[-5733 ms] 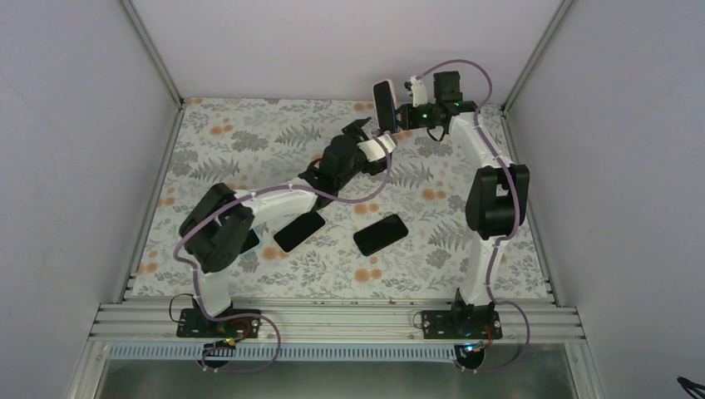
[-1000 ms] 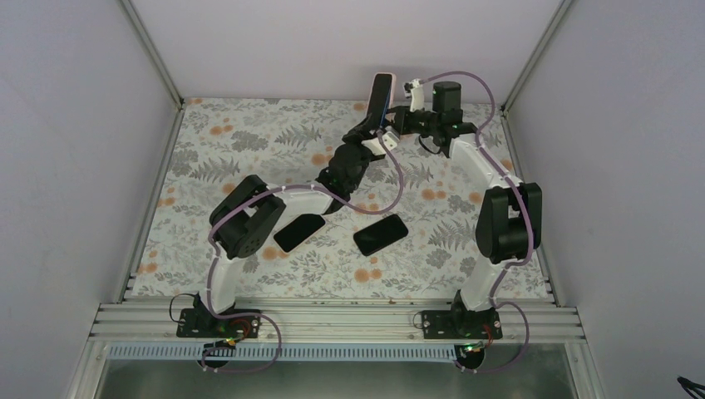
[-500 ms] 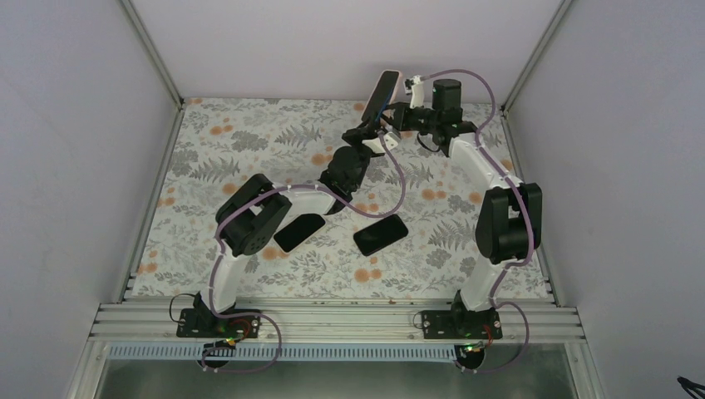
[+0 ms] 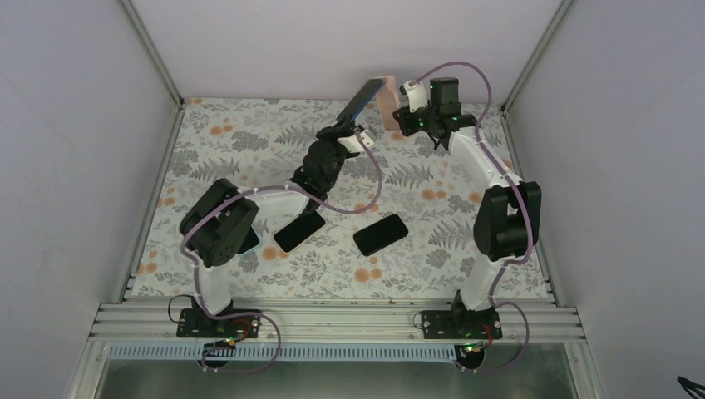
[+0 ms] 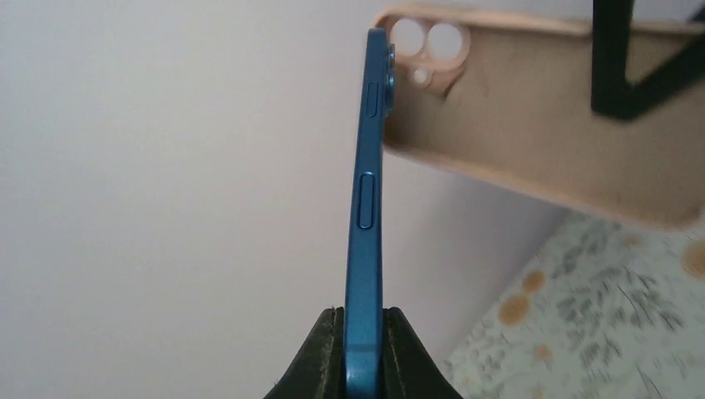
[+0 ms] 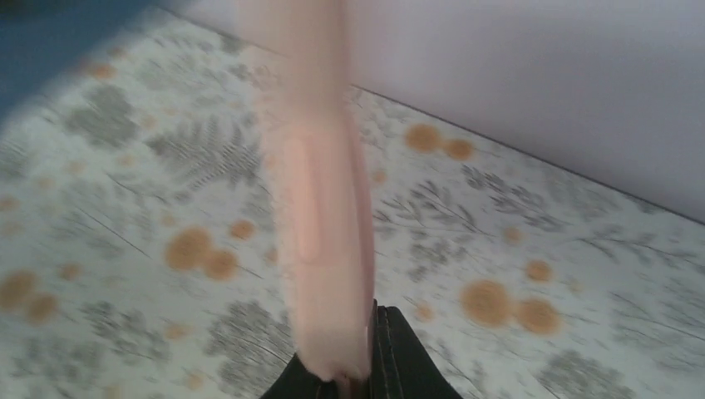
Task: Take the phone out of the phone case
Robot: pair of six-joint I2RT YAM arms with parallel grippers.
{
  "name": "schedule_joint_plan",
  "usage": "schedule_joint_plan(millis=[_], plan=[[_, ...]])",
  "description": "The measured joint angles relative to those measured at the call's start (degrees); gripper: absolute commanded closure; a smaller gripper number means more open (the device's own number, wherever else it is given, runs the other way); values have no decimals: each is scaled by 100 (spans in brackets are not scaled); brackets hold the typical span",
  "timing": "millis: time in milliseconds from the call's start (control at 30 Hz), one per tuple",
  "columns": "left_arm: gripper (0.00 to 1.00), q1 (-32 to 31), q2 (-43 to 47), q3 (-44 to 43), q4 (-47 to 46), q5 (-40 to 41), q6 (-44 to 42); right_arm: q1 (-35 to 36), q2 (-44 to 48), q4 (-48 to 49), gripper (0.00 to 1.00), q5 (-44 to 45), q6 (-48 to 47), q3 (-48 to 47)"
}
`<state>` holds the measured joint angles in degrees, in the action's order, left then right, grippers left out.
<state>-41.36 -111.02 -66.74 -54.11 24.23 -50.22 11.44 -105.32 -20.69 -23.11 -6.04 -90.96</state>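
A blue phone point(image 4: 363, 96) tilts up above the back of the table, out of its case, with my left gripper point(image 4: 343, 125) shut on its lower end. The left wrist view shows the phone point(image 5: 369, 208) edge-on between the black fingers of that gripper point(image 5: 363, 353). Just right of it hangs the empty peach phone case point(image 4: 387, 100), its camera cutout showing on the case point(image 5: 532, 125). My right gripper point(image 4: 399, 116) is shut on the case, which appears blurred and upright point(image 6: 320, 208) above that gripper point(image 6: 359, 374) in the right wrist view. Phone and case are apart.
Two dark phones lie on the floral mat, one point(image 4: 299, 232) by the left arm's elbow and one point(image 4: 381, 234) mid-table. A third dark object point(image 4: 249, 241) peeks from under the left arm. The back wall stands close behind both grippers.
My left gripper closed on the phone and swung it left, drawing it out of the case. The case stayed in the right gripper, now showing peach and empty.
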Motion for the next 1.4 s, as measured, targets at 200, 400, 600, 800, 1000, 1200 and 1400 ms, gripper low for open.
schedule_joint_plan(millis=[200, 400, 600, 800, 1000, 1200, 1400], plan=[[98, 278, 966, 754, 520, 293, -120, -240, 0, -656, 97, 765, -876, 52], [98, 310, 1425, 1799, 42, 691, -1010, -848, -334, -1775, 97, 420, -1338, -181], [98, -157, 601, 2358, -767, 1049, -2413, -1469, -411, -3195, 96, -304, -2343, 433], [98, -280, -151, 2776, -1176, 1176, -3254, -1661, 63, -4028, 94, -385, -3095, 1814], [60, -527, -229, 2763, -1082, 1123, -3307, -1930, 262, -4068, 79, -378, -3289, 2264], [42, -778, -74, 2647, 57, 844, -2929, -2175, 264, -3891, 80, -256, -3296, 2271], [16, -841, 308, 2396, 1661, 527, -2367, -2277, 382, -3869, 64, -111, -3309, 2216]])
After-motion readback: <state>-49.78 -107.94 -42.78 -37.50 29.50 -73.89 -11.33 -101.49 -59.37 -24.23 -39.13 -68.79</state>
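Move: Both grippers are high up, the left still pinching the freed phone and the right the empty pink case. The bare patch for the phone lies about 8 cm back from the left gripper, 1 cm right and 24 cm below. On that level, the black phone is some 25 cm back and 11 cm right, the cream-edged phone 24 cm back and 14 cm left. From the right gripper, the case's patch is 22 cm back, 11 cm right and 20 cm below; the black phone is 29 cm back, 5 cm left. Swing the left gripper left, away from the case, then sink it about 20 cm while drawing back and easing right, rolling its left side up some 50 degrees; open it wide to release the phone at the cloth. Bring the right gripper right, down and back, tipping its fingers down, set the case on the cloth, part the fingers slightly and edge right. ##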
